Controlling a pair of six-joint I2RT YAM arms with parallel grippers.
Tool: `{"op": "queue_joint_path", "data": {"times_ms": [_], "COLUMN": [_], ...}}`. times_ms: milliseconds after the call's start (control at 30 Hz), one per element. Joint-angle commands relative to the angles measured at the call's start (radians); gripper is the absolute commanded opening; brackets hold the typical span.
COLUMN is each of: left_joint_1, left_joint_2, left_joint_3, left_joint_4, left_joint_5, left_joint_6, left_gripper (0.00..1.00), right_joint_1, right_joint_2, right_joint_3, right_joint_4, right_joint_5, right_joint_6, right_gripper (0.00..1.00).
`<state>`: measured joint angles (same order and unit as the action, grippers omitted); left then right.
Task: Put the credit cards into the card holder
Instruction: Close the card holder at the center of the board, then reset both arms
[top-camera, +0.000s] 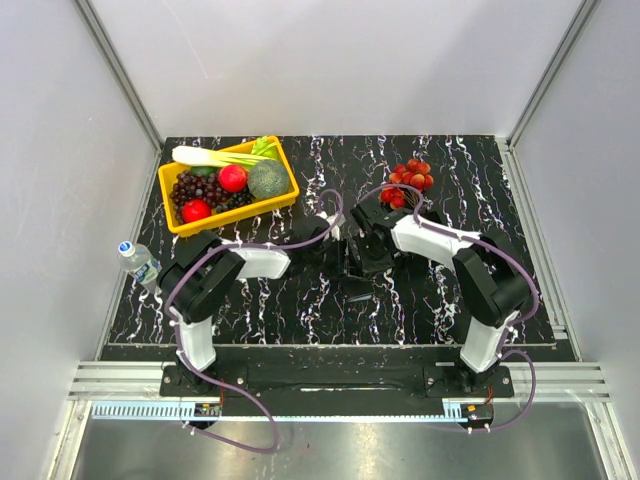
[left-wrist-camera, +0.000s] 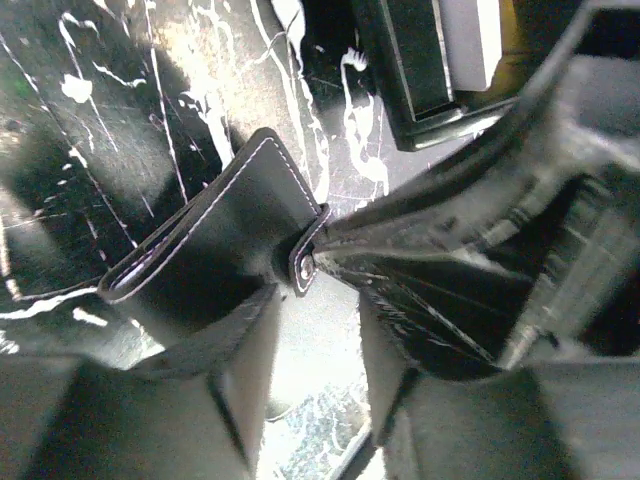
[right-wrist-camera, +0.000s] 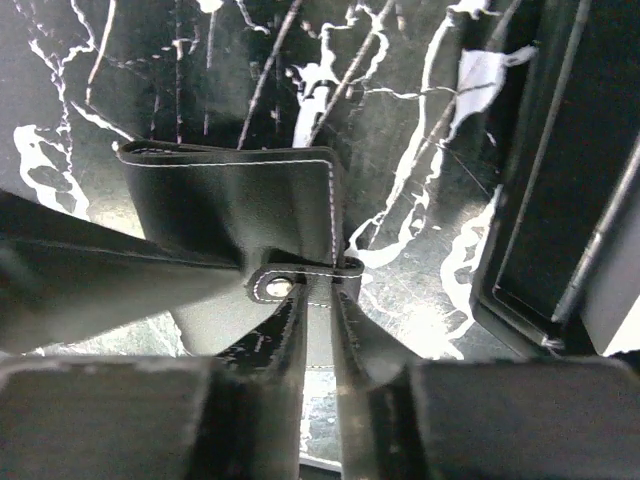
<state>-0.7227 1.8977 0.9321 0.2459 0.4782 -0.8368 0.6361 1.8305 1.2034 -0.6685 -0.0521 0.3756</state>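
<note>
The card holder (left-wrist-camera: 215, 245) is a black wallet with white stitching, lying folded on the marble-patterned table between my two arms. Its snap tab (right-wrist-camera: 283, 286) sticks out toward both grippers. In the left wrist view my left gripper (left-wrist-camera: 316, 308) is open, with a bright gap and nothing between its fingers, just short of the tab. My right gripper (right-wrist-camera: 320, 292) stands narrowly open with its fingertips at the tab's strap. Its glossy fingers (left-wrist-camera: 440, 300) also show in the left wrist view. From above, both grippers, left (top-camera: 335, 245) and right (top-camera: 365, 245), meet at mid-table. The credit cards are out of view.
A black open tray (left-wrist-camera: 415, 85) holding a pale block stands just beyond the wallet, with its wall (right-wrist-camera: 520, 270) to the right of my right gripper. A yellow basket (top-camera: 176, 222) of produce sits at the back left. Red fruit (top-camera: 408, 180) lies behind the right arm, and a water bottle (top-camera: 138, 262) stands at the left edge.
</note>
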Motion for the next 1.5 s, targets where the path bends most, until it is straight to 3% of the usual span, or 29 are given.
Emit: {"op": "queue_joint_path", "data": {"times_ms": [0,67,100,200,333,500,700,967,1133,1267,1467], "left_joint_1": [-0.017,-0.012,-0.012,0.003,0.022,0.098,0.183,0.275,0.301,0.308,0.312], "left_joint_2": [-0.076,-0.139,-0.170,-0.258,-0.342,-0.397,-0.466,-0.620,-0.663,-0.701,-0.738], "left_joint_3": [-0.026,-0.013,-0.013,-0.010,-0.032,-0.047,-0.110,-0.226,-0.220,-0.242,-0.259], "left_joint_4": [-0.120,-0.152,-0.160,-0.177,-0.168,-0.174,-0.157,-0.143,-0.229,-0.224,-0.215], "left_joint_5": [-0.268,-0.300,-0.308,-0.326,-0.360,-0.348,-0.382,-0.458,-0.565,-0.605,-0.642], "left_joint_6": [0.145,0.174,0.186,0.208,0.234,0.222,0.209,0.238,0.277,0.281,0.306], "left_gripper": [0.51,0.61,0.99,0.99,0.99,0.99,0.99,0.99,0.99,0.99,0.99], "right_joint_1": [0.050,0.048,0.045,0.031,-0.030,-0.142,-0.317,-0.578,-0.615,-0.615,-0.615], "right_joint_2": [-0.052,-0.149,-0.193,-0.287,-0.442,-0.641,-0.772,-0.833,-0.864,-0.878,-0.945], "right_joint_3": [-0.094,-0.114,-0.123,-0.145,-0.253,-0.387,-0.418,-0.441,-0.472,-0.585,-0.784], "right_joint_4": [0.254,0.276,0.288,0.293,0.366,0.458,0.452,0.399,0.403,0.517,0.784], "right_joint_5": [0.034,0.047,0.085,0.147,0.175,0.227,0.317,0.359,0.474,0.629,0.659], "right_joint_6": [0.048,0.057,0.063,0.065,0.089,0.109,0.094,0.074,0.066,0.075,0.019], "right_gripper": [0.29,0.43,0.45,0.49,0.62,0.83,0.99,1.00,1.00,1.00,0.99]}}
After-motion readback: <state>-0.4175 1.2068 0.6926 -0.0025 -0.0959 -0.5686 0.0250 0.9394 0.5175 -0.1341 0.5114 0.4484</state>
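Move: The closed card holder lies right beneath both hands: its middle is about 3 cm left, 1 cm back and 2 cm below the right hand, and about 2 cm left, 1 cm back and 3 cm below the left. From the right hand, the black card box stands about 11 cm right and 8 cm ahead, the red fruit bunch some 21 cm ahead and 9 cm right. The yellow basket's middle is about 31 cm left and 20 cm ahead of the left hand. Parting sideways and rising, both hands come free of the holder's clasp as their fingers spread fully open. The left sweeps about 21 cm left, up and a little forward towards the yellow basket, tipping up and turning counter-clockwise. The right climbs first, then swings nearly 30 cm right past the card box, turning clockwise some 55 degrees and tipping up, and finally sinks and draws back a little. ##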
